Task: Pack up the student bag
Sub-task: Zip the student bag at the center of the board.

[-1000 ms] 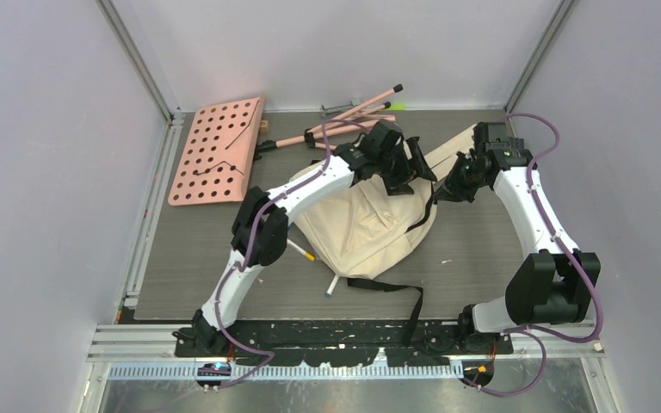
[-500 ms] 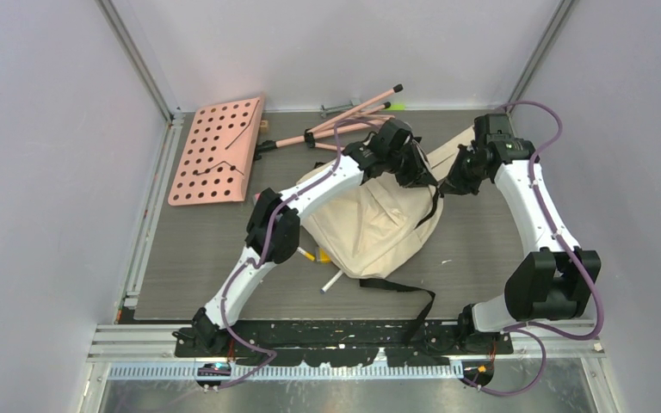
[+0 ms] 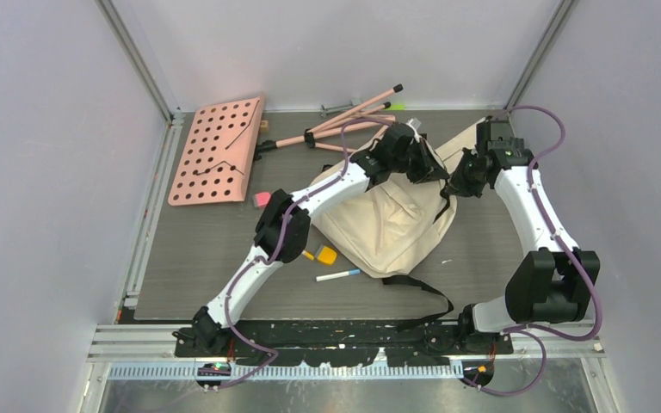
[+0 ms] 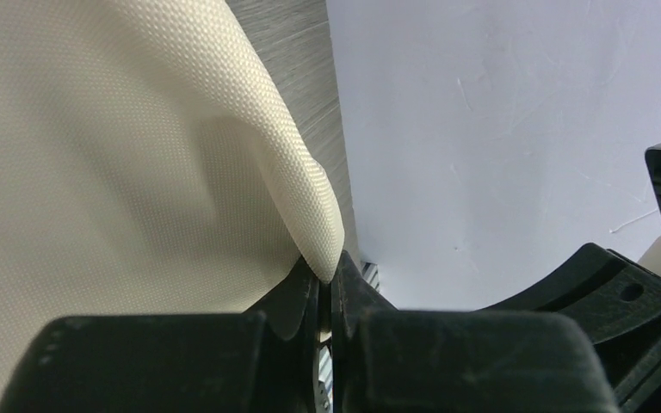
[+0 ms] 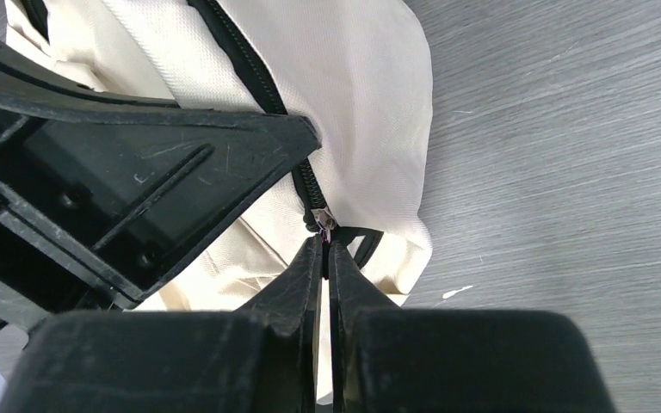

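Note:
The student bag [image 3: 387, 225], a cream cloth backpack, lies in the middle of the table with its top toward the back right. My left gripper [image 3: 423, 161] is at the bag's upper edge. In the left wrist view that gripper [image 4: 326, 280] is shut on a fold of the cream cloth [image 4: 310, 206]. My right gripper [image 3: 459, 182] sits just right of it. Seen from the right wrist, this gripper [image 5: 324, 249] is shut on the small metal zipper pull [image 5: 324, 222] at the end of the black zipper [image 5: 250, 69].
A pink perforated board [image 3: 218, 151] and pink folded rods [image 3: 344, 120] lie at the back left. A pink eraser [image 3: 262, 200], an orange piece [image 3: 327, 255] and a white marker [image 3: 337, 275] lie left of the bag. A black strap [image 3: 422, 297] trails toward the near edge.
My left gripper has shut on the bag's cloth and pulled it back and to the right. The bag slid along, uncovering the marker and orange piece. The right gripper kept hold of the zipper pull.

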You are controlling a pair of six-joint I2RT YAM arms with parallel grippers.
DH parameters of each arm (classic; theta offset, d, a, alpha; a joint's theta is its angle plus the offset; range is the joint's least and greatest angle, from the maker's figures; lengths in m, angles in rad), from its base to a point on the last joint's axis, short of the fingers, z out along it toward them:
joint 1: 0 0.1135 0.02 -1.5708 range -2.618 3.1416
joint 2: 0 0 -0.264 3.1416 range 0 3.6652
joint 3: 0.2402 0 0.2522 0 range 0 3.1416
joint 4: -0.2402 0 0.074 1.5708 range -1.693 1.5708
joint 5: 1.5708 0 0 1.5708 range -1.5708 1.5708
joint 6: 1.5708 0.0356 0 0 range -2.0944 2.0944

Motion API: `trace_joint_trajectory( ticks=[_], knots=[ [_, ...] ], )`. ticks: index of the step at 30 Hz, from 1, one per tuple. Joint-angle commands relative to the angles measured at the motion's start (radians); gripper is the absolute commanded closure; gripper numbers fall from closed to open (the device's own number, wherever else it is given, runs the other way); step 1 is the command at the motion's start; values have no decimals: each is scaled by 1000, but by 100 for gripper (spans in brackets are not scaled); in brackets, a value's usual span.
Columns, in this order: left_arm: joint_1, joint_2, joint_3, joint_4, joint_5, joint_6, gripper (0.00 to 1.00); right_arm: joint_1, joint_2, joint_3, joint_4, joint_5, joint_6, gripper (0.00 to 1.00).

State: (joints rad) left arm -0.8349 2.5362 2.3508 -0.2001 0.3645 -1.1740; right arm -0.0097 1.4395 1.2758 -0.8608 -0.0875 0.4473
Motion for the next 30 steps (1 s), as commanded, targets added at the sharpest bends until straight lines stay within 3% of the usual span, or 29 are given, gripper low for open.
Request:
trace_joint_trajectory(
  ticks=[1,2,7,10,15,17,23,30],
  knots=[
    [60,-16,58,258,-157,42,100,10,-120,-33,-116,-73,28,99],
    [65,-22,51,239,-156,43,99,10,-128,-33,-114,-70,35,99],
    [77,-93,17,78,-171,129,62,10,-143,-23,-95,18,11,99],
    [77,-128,14,-11,-167,171,52,10,-123,17,-90,11,-15,95],
    [78,-153,-5,-95,-146,196,50,10,-128,59,-103,30,-23,61],
    [84,-174,-33,-78,-146,214,49,10,-140,79,-125,61,-26,53],
    [88,-207,-51,-57,-85,301,48,2,-192,62,-162,134,-8,39],
    [60,-198,-14,-96,-42,313,47,-205,-211,-118,-65,-59,21,29]
  ],
)
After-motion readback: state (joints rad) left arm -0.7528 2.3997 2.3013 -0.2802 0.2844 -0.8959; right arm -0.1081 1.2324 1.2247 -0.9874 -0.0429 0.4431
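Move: In the right fingers is the zipper pull, with the zip slider just about 1 cm ahead and 1 cm below, and the black strip at the end of the zip roughly 4 cm back and 1 cm left. The shoulder straps lie some 12 cm ahead and 4 cm right. The left fingers still pinch the bag's fabric edge at their tips; from them the slider is about 3 cm back, 1 cm right and a little lower. Letting go on both sides: the left hand opens to about half and comes off the fabric edge, swinging forward and left some 6 cm and rising 4, with a wrist turn of about 15 degrees and a slight pull back at the end. The right hand keeps the zipper pull while lifting slightly and drawing back about 2 cm, then opens, rises clear and backs off to the right, dipping a little at the end. ##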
